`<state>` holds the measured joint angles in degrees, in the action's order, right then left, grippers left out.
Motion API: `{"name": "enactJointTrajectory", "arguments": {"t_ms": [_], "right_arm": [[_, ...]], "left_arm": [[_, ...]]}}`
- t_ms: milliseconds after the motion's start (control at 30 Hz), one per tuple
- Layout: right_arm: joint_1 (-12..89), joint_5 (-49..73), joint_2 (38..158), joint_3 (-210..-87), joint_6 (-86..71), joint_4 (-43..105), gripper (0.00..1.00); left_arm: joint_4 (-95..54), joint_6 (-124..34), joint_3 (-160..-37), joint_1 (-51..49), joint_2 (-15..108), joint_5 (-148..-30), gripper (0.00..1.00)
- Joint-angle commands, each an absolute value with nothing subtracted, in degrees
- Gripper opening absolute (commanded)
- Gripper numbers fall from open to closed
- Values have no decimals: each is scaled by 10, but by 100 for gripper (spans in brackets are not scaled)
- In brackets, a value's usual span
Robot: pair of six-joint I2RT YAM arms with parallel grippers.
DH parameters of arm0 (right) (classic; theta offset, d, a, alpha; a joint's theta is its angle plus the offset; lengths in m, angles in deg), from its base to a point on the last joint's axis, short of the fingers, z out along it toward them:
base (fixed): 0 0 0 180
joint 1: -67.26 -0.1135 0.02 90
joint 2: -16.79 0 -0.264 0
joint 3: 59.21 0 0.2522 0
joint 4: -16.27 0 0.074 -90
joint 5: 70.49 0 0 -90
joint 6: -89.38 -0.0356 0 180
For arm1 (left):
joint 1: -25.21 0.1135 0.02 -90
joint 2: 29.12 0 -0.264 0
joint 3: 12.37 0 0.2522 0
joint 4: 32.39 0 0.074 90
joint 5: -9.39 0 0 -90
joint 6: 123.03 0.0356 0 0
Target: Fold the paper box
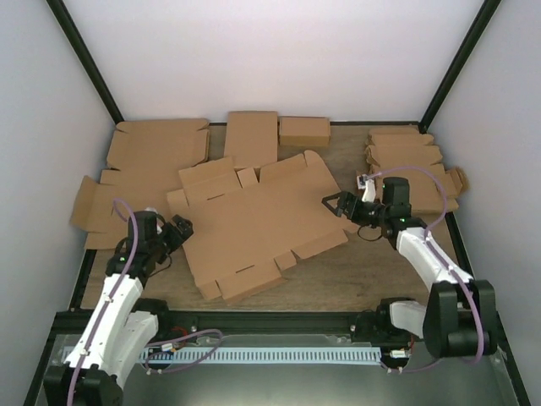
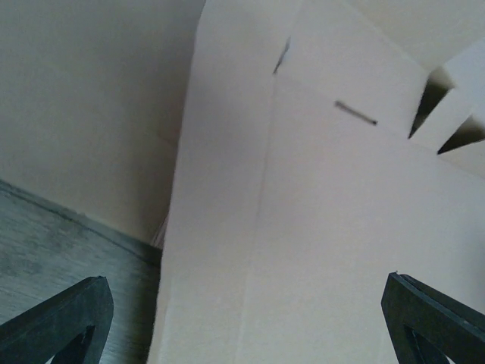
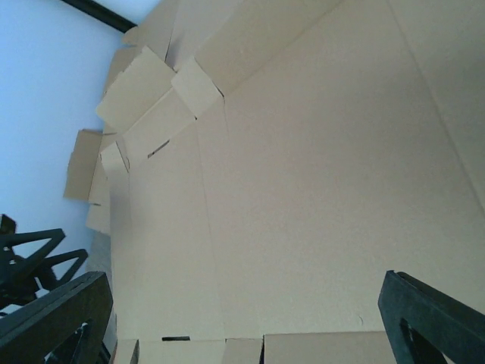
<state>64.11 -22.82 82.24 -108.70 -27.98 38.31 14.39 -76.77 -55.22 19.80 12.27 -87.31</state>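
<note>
The paper box [image 1: 254, 224] lies unfolded and flat in the middle of the table, a wide brown die-cut sheet turned at a slant, with flaps and tabs round its edges. My left gripper [image 1: 182, 229] stands open at the sheet's left edge. In the left wrist view the cardboard [image 2: 326, 227] fills the space ahead of the spread fingertips [image 2: 68, 318], and the gripper [image 2: 250, 326] holds nothing. My right gripper [image 1: 335, 205] stands open at the sheet's right edge. Its wrist view looks across the box [image 3: 303, 189] past wide-apart fingers [image 3: 432, 318], and the gripper [image 3: 246, 322] is empty.
More flat cardboard blanks [image 1: 156, 145] lie at the back left, with one [image 1: 91, 205] hanging over the left edge. A tall blank [image 1: 251, 135] and a small folded box [image 1: 304, 129] sit at the back. A stack of notched blanks [image 1: 407, 156] is behind the right arm.
</note>
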Motion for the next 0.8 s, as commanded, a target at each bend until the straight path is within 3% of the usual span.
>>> {"name": "enactJointTrajectory", "arguments": {"t_ms": [0, 300, 567, 667, 767], "right_arm": [[627, -281, 881, -1093, -268, 324, 100], [600, -285, 987, -1091, -264, 280, 97], [595, -269, 1019, -1063, -254, 262, 97], [594, -261, 1029, -1051, -256, 251, 97], [594, -260, 1041, -1036, -263, 240, 97]], "left_arm": [[49, -798, -496, 209, 95, -916, 100], [-12, -805, -428, 210, 104, -916, 100], [-95, -804, -396, 210, 165, -974, 91], [-104, -785, -408, 210, 210, -995, 79], [-86, -758, -438, 210, 224, -1008, 54]]}}
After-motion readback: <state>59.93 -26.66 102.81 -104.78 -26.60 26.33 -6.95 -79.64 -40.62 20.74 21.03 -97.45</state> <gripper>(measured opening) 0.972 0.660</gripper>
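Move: The flat box sheet spans both hands: its left edge lies almost directly under the left hand, some 8 cm down, with the far-left flap about 16 cm ahead and 8 cm right, and another flat sheet about 9 cm ahead and 14 cm left. Under the right hand, the sheet's right part lies about 13 cm down, 1 cm ahead and 3 cm left; the near-right flap is roughly 7 cm back and 4 cm left. The left hand sinks about 7 cm onto the sheet's left edge, rolling its left side down by some 10 degrees and edging right late on, while its wide-open fingers begin closing by about a third, one finger just outside the edge and the other over the cardboard. The right hand meanwhile drops nearly 10 cm towards the sheet's right part, first drifting about 3 cm left, its fingers tipping farther down and staying open above the cardboard. ##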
